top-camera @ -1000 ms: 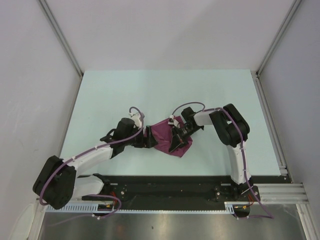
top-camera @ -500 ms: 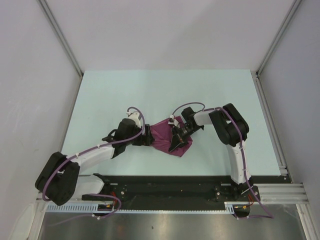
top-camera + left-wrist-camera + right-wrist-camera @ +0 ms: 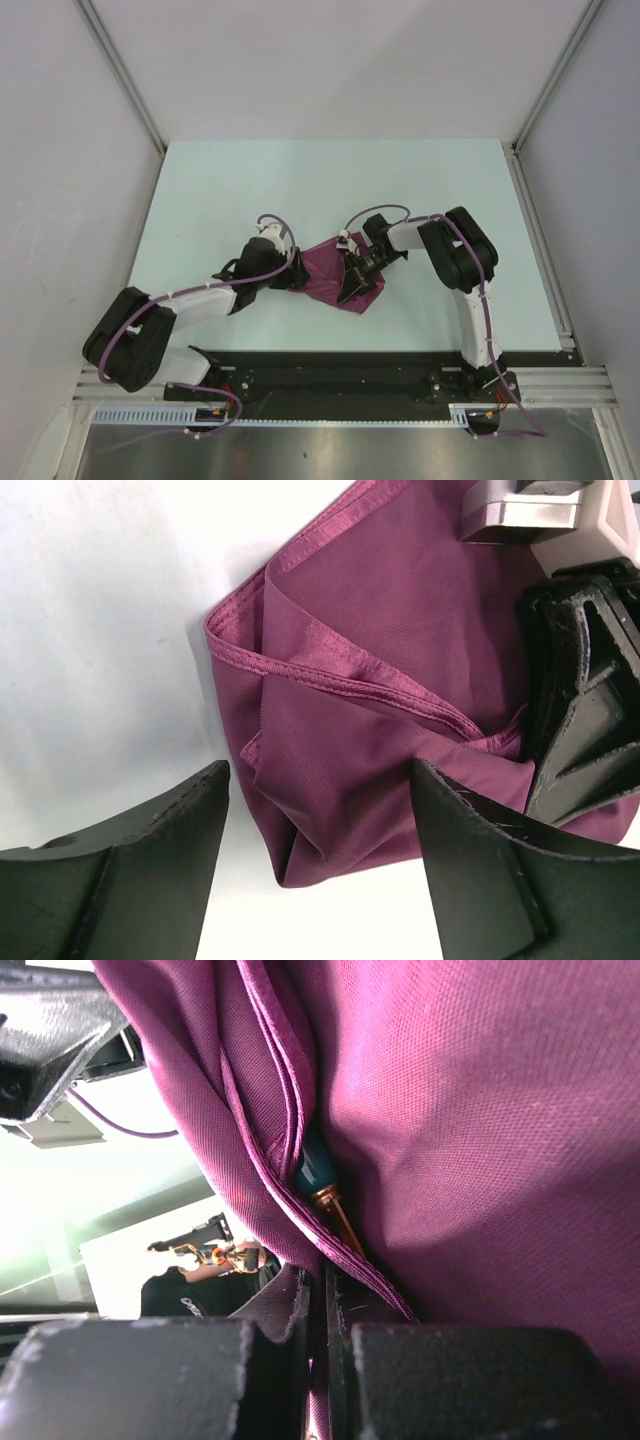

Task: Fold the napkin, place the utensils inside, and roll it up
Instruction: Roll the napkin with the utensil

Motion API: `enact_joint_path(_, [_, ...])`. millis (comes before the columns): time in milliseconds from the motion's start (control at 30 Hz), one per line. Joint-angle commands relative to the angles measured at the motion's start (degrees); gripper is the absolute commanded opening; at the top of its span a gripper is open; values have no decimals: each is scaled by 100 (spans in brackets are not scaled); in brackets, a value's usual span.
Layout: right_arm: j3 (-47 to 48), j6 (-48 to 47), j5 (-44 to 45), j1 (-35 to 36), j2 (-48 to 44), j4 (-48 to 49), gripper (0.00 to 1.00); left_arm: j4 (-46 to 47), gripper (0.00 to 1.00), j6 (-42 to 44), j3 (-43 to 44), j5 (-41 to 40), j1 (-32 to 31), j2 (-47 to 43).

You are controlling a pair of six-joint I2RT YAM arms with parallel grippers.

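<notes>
The magenta napkin (image 3: 330, 272) lies folded in a bunch at the middle of the table. My left gripper (image 3: 297, 278) is at its left edge and open. In the left wrist view the napkin's lower corner (image 3: 330, 810) sits between the two dark fingers (image 3: 150, 860) without touching them. My right gripper (image 3: 352, 276) is on the napkin's right part, shut on a hemmed fold (image 3: 330, 1260). The utensil's dark teal handle and gold neck (image 3: 322, 1185) show tucked inside that fold; its bowl is hidden. The right gripper's black fingers (image 3: 585, 710) stand on the cloth.
Pale green tabletop (image 3: 250, 180) surrounds the napkin. Grey walls and aluminium frame rails (image 3: 540, 200) bound the table. The black base rail (image 3: 330, 375) runs along the near edge.
The left arm has shifted slightly toward the far side of the table, its gripper turning a little but staying at the napkin's left edge. The right arm and the napkin have not moved.
</notes>
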Motion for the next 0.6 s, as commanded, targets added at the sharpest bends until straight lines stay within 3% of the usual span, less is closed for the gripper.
enact_joint_path(0, [-94,-226,867,-80,346,245,0,183,73,-309,55,-186,35,213])
enact_joint_path(100, [-103,-244,902,-72,329,254,0,165,63,-424,38,-107,44,371])
enact_joint_path(267, [-111,-209,946,-72,171,245,2,-37,37,-389,116,-142,53,608])
enact_joint_path(333, [-103,-182,1025,-71,-5,254,13,-177,24,-328,195,-134,70,653])
enact_joint_path(400, [-76,-165,1148,-71,-154,210,22,-300,19,-240,275,-64,96,749])
enact_joint_path(433, [-15,-139,1201,-71,-329,175,32,-414,15,-205,319,-37,123,793])
enact_joint_path(567, [161,-94,1534,-80,-918,26,47,-590,8,-64,529,226,184,1118])
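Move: Just below the left hand's open fingers, about 1 cm ahead, 1 cm to the right and 3 cm down, lies the left end of the napkin's rolled edge; the napkin's far-left corner is roughly 6 cm ahead of that hand. The right hand already pinches the roll between its shut fingers. From it, the left end lies about 5 cm ahead and 9 cm left, and the utensil inside the fold about 4 cm left and 1 cm ahead. Sinking about 2 cm, with a slight drift to its right, the left hand shuts its wide-open fingers almost fully and pinches the left end of the napkin roll between them. The right hand keeps its pinch until the left is well on its way shut, then opens to nearly half, letting go, and starts up and forward by about 1 cm, the roll still lying between its fingers. ##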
